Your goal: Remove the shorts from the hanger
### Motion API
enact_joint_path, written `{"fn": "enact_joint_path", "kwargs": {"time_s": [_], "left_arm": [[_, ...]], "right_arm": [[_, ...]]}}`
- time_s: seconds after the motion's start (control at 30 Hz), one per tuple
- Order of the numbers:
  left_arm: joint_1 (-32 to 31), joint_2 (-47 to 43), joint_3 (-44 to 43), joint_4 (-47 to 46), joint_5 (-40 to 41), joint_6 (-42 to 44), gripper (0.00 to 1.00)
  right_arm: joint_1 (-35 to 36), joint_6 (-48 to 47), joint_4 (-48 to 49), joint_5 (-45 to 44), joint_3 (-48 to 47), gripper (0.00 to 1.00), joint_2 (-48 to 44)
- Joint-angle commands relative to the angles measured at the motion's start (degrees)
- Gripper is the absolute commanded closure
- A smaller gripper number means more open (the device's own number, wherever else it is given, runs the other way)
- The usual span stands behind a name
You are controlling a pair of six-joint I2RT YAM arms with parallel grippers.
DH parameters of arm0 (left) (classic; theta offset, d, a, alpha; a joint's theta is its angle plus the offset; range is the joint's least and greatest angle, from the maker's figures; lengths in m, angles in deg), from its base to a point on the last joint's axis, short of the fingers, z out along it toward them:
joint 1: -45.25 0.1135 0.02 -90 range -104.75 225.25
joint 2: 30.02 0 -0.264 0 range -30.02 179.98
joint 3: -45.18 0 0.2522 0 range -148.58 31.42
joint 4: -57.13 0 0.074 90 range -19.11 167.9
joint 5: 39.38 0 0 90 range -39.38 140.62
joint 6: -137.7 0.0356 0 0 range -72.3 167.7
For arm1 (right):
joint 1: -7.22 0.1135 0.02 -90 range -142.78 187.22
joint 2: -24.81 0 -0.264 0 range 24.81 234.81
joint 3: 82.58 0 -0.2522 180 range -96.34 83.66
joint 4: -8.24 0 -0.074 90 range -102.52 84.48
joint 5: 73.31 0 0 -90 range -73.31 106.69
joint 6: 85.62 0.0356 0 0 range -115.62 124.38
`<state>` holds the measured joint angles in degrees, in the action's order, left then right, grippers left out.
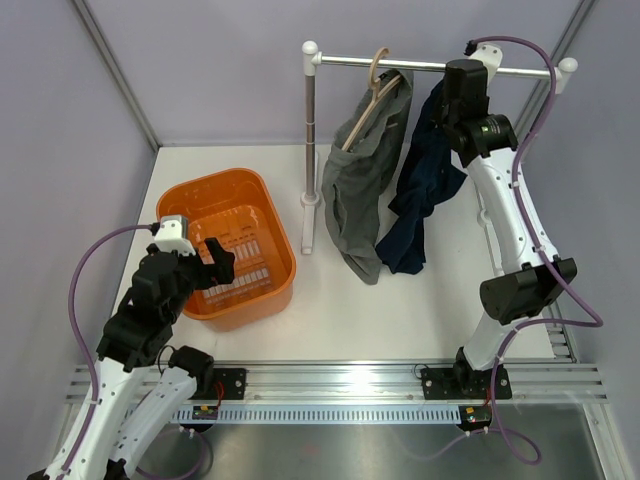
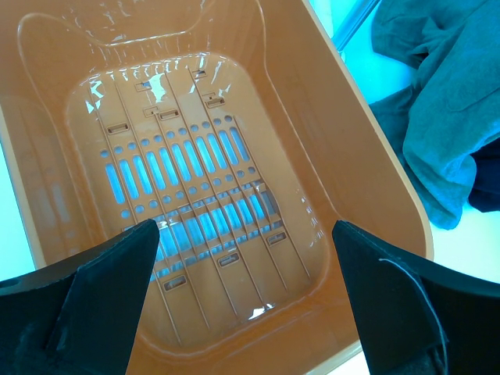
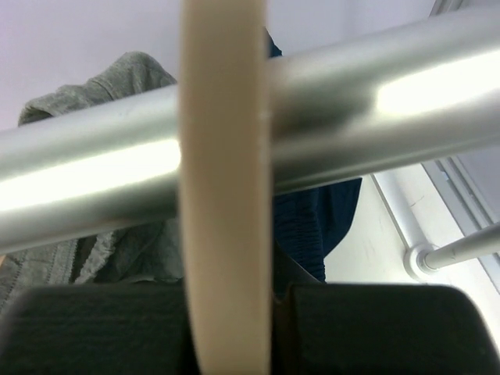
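The mid-grey shorts point(image 1: 360, 190) hang from a wooden hanger point(image 1: 375, 85) on the metal rail point(image 1: 430, 66). The navy shorts point(image 1: 420, 200) hang just to their right, and their lower ends rest on the table. My right gripper point(image 1: 462, 85) is up at the rail above the navy shorts. In the right wrist view its fingers point(image 3: 375, 328) are closed on a beige hanger hook point(image 3: 226, 156) that crosses the rail point(image 3: 375, 109), with grey cloth point(image 3: 117, 78) to the left and navy cloth point(image 3: 320, 226) behind. My left gripper point(image 2: 244, 258) is open and empty over the orange tub point(image 2: 328, 141).
The orange tub point(image 1: 215, 182) stands at the left of the table with nothing in it. The rack's upright post point(image 1: 310, 140) and foot stand between the tub and the shorts. Grey cloth point(image 2: 445, 101) hangs just right of the post.
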<state>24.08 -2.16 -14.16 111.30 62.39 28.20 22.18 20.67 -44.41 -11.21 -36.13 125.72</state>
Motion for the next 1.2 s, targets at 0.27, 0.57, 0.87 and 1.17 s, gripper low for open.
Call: {"fn": "enact_joint_path", "kwargs": {"time_s": [0.27, 0.57, 0.87, 1.17], "left_arm": [[-0.3, 0.2, 0.2, -2.7, -1.1, 0.6, 0.01], [-0.3, 0.2, 0.2, -2.8, -1.4, 0.7, 0.01], [-0.3, 0.2, 0.5, -4.5, -7.5, 2.2, 0.01], [-0.7, 5.8, 0.1, -12.6, -26.3, -0.2, 0.01]], "right_arm": [[0.2, -3.3, 0.1, 0.6, -2.6, 1.00, -9.5], [0.2, -1.8, -4.6, 5.1, 2.7, 1.00, -15.1], [1.6, 2.6, -10.6, 12.9, 21.7, 1.00, -32.6], [6.5, 6.1, -13.0, 26.6, 37.2, 1.00, -46.8]]}}
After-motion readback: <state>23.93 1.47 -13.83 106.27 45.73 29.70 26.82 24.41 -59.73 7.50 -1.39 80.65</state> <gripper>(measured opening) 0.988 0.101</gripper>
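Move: The right hand already grips the navy shorts' hanger, the rod about 3 cm ahead and 3 cm above; the clear space it heads for lies some 24 cm back, 2 cm left and 3 cm lower. The navy shorts hang about 20 cm below that hand and 5 cm back, the grey shorts likewise but 13 cm left. From the left hand the navy shorts are roughly 24 cm ahead, 43 cm right, 5 cm lower; the orange basket's middle is 9 cm ahead, 2 cm left, 18 cm below. Keeping its grip on the hanger, the right hand first eases back and up about 5 cm to bring the hook off the rod, then sweeps quickly back and down into the open space before the rack, ending some 24 cm back and a little below its start, turning about 20 degrees counter-clockwise late on. The left hand waits and only at the end swings about 5 cm right over the basket towards the navy shorts, fingers still wide open and turning clockwise. ##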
